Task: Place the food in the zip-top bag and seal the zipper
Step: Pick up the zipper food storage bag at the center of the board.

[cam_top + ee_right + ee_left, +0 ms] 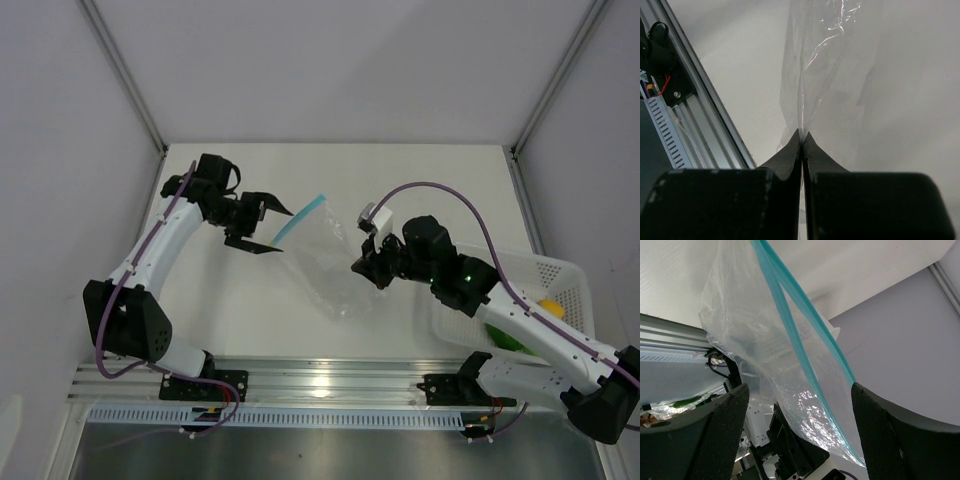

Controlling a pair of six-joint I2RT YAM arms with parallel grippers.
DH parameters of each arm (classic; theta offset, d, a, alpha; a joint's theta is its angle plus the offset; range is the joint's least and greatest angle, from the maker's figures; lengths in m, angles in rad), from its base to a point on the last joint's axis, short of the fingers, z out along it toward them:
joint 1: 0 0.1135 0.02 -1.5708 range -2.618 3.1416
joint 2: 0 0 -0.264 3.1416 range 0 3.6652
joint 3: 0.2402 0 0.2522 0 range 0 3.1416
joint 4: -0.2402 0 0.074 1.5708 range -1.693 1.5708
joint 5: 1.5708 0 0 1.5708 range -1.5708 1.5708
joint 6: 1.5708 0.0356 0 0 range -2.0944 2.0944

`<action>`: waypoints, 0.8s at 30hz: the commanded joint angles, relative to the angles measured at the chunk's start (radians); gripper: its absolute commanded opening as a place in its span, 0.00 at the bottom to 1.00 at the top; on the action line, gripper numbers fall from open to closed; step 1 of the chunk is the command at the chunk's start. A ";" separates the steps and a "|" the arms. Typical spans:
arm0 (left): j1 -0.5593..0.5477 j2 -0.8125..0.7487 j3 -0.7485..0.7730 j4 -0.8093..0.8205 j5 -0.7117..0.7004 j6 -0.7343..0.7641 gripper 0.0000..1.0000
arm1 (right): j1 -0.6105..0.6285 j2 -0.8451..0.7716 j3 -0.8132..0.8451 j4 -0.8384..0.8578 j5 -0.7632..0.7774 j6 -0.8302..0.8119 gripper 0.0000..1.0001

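Observation:
The clear zip-top bag (335, 270) hangs above the table between my two grippers. Its light-blue zipper (302, 216) runs along the upper left edge. My left gripper (277, 231) is open, with one finger on each side of the zipper's lower end. In the left wrist view the zipper (807, 347) passes between the wide-apart fingers (715, 435) without being pinched. My right gripper (372, 268) is shut on the bag's right edge. The right wrist view shows that gripper (802, 134) pinching the clear film (825, 55). Food lies in the basket: a yellow piece (550, 309) and a green piece (507, 338).
A white perforated basket (562, 272) stands at the right, partly under my right arm. A metal rail (320, 380) runs along the near edge of the table. White walls enclose the table on the left, back and right.

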 commanded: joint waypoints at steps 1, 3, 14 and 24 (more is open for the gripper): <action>-0.013 -0.010 0.039 -0.022 0.018 -0.001 0.82 | 0.015 -0.014 0.008 0.023 0.036 -0.016 0.00; -0.020 -0.013 0.027 -0.007 0.026 0.005 0.74 | 0.018 -0.011 0.011 0.029 0.047 -0.016 0.00; -0.066 -0.010 -0.020 0.106 0.089 0.023 0.29 | 0.038 0.007 0.044 0.032 0.078 0.007 0.00; -0.078 0.027 0.174 0.056 -0.061 0.325 0.01 | 0.036 0.096 0.143 -0.114 0.183 0.151 0.38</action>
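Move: The bag's blue zipper mouth is already between the left gripper's open fingers at its near-left end. Its middle lies about 3 cm to their right, 2 cm ahead and 2 cm below. The clear bag body hangs roughly 8 cm right, 4 cm back and 5 cm below the left hand. From the right hand, still pinching the bag's side, the zipper's middle is about 12 cm left, 9 cm ahead and a little below. Hold the bag still with the closed right gripper while you slide the left one about 2.5 cm right, into the mouth, shutting its wide-open fingers on one zipper strip. Then raise the left hand slightly, tilting the wrist roughly 10 degrees and turning it clockwise. At the end, ease the right gripper about 1.5 cm forward and start opening it to free the bag's side. ##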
